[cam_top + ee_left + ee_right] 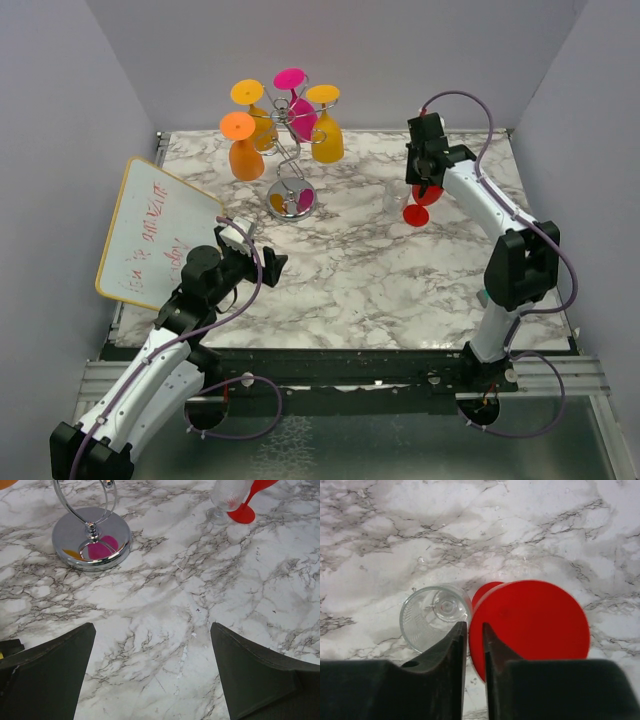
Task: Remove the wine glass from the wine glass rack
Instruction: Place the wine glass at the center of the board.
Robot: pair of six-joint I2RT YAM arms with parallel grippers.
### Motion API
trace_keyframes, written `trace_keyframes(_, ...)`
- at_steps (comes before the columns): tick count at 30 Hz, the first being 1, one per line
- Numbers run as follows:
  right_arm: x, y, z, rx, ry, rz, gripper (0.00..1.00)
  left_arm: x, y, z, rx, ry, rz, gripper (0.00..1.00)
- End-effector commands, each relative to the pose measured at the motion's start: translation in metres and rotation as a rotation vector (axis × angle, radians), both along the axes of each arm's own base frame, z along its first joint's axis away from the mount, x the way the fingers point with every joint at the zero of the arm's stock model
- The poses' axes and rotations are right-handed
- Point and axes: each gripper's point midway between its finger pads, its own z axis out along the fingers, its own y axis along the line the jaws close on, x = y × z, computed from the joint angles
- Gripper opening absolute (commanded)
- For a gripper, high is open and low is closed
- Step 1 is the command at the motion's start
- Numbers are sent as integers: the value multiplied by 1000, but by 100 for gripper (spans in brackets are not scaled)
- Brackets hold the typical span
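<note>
The wine glass rack [287,150], a chrome wire stand on a round mirror base [91,540], stands at the back of the marble table with several orange, yellow and pink glasses [246,150] hanging upside down from its arms. A red wine glass [535,620] is off the rack at the right; its foot [242,514] rests on the table and it stands upright. My right gripper [475,625] sits above it, fingers a narrow gap apart astride the bowl's rim. My left gripper [152,626] hovers open over bare marble, near the rack's base.
A clear ribbed glass [435,615] stands upright right beside the red one, touching or nearly so. A white board [155,235] with red writing leans at the table's left edge. Grey walls close in the back and both sides.
</note>
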Motion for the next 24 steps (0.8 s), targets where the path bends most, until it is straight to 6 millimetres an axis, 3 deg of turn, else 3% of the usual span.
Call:
trace_keyframes(1,-5,8,-3,10,64,47,27,2,3,6,11,-24,11,99)
trace_keyframes(14,-8,17,32,74,7,83,37,4,8,5,21,-25,34,99)
trace_keyframes(20,-29,31,54,189,-32,133,42,7,14,1,25,0,82,99)
trace_keyframes(24,-51,58,74,357,-127,254,55,14,27,-4,-16,100,214,99)
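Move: The upright red wine glass stands right beside the right hand, whose fingertips are at the left part of its rim: the glass's middle is about 3 cm to the right, level in reach and roughly 8 cm below. The clear glass stands about 3 cm to that hand's left, level in reach and some 10 cm below it. From the left hand, the red wine glass lies around 21 cm ahead and 34 cm to the right, some 9 cm lower. Keep opening the right gripper to about half while easing it slightly up and left, so the fingertips come free of the red wine glass's rim. Then lift more quickly and draw back, ending about 4 cm higher, 3 cm back and a little to the left, with the hand's left side rolled up some 10 degrees. ##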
